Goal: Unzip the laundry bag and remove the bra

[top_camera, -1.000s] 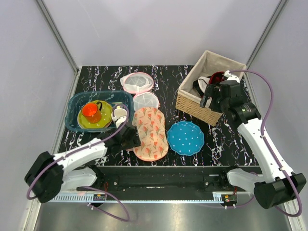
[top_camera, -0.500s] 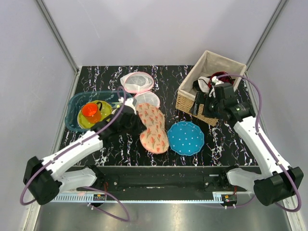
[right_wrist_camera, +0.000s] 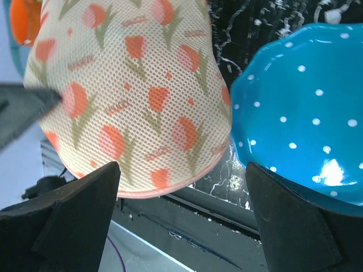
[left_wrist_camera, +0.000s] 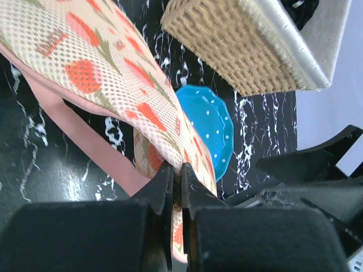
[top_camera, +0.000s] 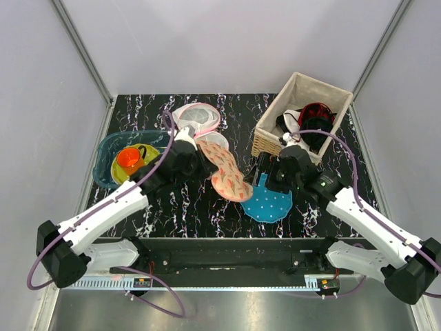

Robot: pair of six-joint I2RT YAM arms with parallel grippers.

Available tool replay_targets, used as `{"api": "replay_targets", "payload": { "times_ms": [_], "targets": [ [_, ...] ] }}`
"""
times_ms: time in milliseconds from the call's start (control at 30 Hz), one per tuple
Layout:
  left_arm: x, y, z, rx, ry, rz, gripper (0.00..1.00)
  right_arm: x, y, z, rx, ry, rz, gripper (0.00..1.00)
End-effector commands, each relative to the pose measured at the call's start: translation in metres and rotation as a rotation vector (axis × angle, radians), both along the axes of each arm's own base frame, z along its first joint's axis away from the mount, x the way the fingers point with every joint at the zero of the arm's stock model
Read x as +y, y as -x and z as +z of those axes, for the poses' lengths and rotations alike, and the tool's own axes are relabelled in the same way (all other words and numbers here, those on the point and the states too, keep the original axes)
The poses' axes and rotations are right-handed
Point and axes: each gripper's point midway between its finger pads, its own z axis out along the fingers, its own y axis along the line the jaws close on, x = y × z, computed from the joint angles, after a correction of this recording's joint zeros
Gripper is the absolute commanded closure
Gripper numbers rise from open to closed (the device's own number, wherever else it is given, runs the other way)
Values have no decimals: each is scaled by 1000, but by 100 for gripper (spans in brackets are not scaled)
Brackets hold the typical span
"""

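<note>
The laundry bag (top_camera: 226, 172), a peach pouch with a tulip print and pink trim, hangs tilted above the table. My left gripper (top_camera: 198, 157) is shut on its upper left edge. In the left wrist view the jaws (left_wrist_camera: 177, 170) pinch the bag's fabric (left_wrist_camera: 108, 62) between them. My right gripper (top_camera: 256, 174) is open just beside the bag's lower right end. Through the right wrist camera, the bag (right_wrist_camera: 136, 90) hangs ahead of the spread fingers (right_wrist_camera: 184, 218), not between them. The bra is in the wicker basket.
A blue polka-dot pouch (top_camera: 274, 201) lies under my right gripper. Two white mesh bags (top_camera: 196, 116) lie behind. A teal bin (top_camera: 103, 155) with an orange cup stands at the left. A wicker basket (top_camera: 272, 141) with garments stands at the right.
My left gripper shut on the laundry bag's edge and lifted it up and to the right. My right arm swung from the basket down and left to the bag.
</note>
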Motion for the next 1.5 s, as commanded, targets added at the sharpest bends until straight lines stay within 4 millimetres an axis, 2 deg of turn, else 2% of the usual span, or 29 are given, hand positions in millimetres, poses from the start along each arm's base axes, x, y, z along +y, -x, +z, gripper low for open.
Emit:
{"api": "replay_targets", "payload": {
  "times_ms": [0,33,67,133,167,200,233,267,300,433,467,567,667,733,767,800,833,867,900,933,967,1000,1033,1067,1100,1167,1233,1400,1467],
  "targets": [
    [-36,2,6,11,306,58,100,-12,-13,-20,48,-28,-214,0],
    [-51,12,4,20,357,-14,84,-25,-17,-14,11,-27,-286,0],
    [-67,23,-13,69,360,-94,62,-33,-18,-12,-7,-15,-320,0],
    [-84,49,-24,133,298,-240,26,-58,-20,1,-84,13,-400,0],
    [-88,47,-10,113,284,-269,23,-64,-20,4,-108,24,-410,0],
    [-79,48,-16,100,206,-279,17,-70,-21,8,-135,38,-425,0],
    [-72,45,-8,63,177,-261,4,-73,-19,8,-145,68,-408,0],
    [-65,38,9,4,162,-234,1,-73,-18,8,-147,80,-395,0],
    [-47,30,22,-76,112,-190,1,-71,-16,3,-127,97,-372,0],
    [4,4,55,-182,39,-37,1,-56,-5,-43,21,149,-297,1],
    [15,0,58,-195,23,-8,1,-55,0,-61,60,157,-290,0],
    [42,-1,63,-206,8,64,1,-44,7,-81,113,111,-270,0],
    [54,4,53,-191,-8,91,1,-35,9,-85,119,114,-257,0],
    [59,8,36,-157,-35,98,1,-28,12,-85,83,196,-216,0],
    [62,11,30,-142,-43,105,1,-18,8,-68,34,206,-199,0],
    [65,12,26,-134,-52,112,1,-19,3,-74,-3,317,-182,0],
    [69,13,22,-125,-63,120,1,0,13,-71,-43,357,-86,0],
    [76,16,18,-116,-83,133,1,19,9,-54,-96,365,-26,0],
    [82,16,16,-111,-95,150,1,26,8,-65,-142,499,43,0],
    [88,16,17,-113,-106,169,1,44,19,-63,-196,546,126,0],
    [100,18,16,-112,-144,210,1,60,17,-51,-248,561,164,0],
    [108,20,22,-126,-147,232,1,68,13,-63,-289,670,234,0],
    [114,21,24,-133,-156,251,1,81,17,-65,-319,700,300,0],
    [122,23,25,-136,-176,264,1,95,12,-59,-351,709,317,0],
    [130,25,31,-147,-171,285,1,105,6,-71,-376,765,376,0],
    [144,29,32,-138,-188,324,1,124,-4,-69,-422,769,387,0],
    [157,32,34,-139,-193,369,1,147,-15,-78,-476,770,405,0],
    [170,38,27,-97,-212,418,1,176,-36,-105,-567,789,396,0],
    [173,39,25,-88,-223,424,1,172,-43,-116,-593,845,381,2]
  ]
}}
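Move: The laundry bag hangs from the closed left fingers, its middle about 7 cm to their right and 7 cm lower; the open right hand has it about 11 cm to its left, 6 cm lower. The blue plate it will partly cover lies some 24 cm right, 7 cm back and 20 cm below the left hand, and 7 cm right, 4 cm back and 17 cm below the right. The round mesh bag is about 16 cm ahead of the left hand, 21 cm down. Bring the left gripper down about 8 cm, back and right, opening wide to let go of the laundry bag, then lift clear and swing left towards the basin. Meanwhile ease the open right gripper right and down, then sweep it some 20 cm left, over the bag to its strap end, sinking further and rolling its left side down through some 45 degrees with a counter-clockwise turn. ##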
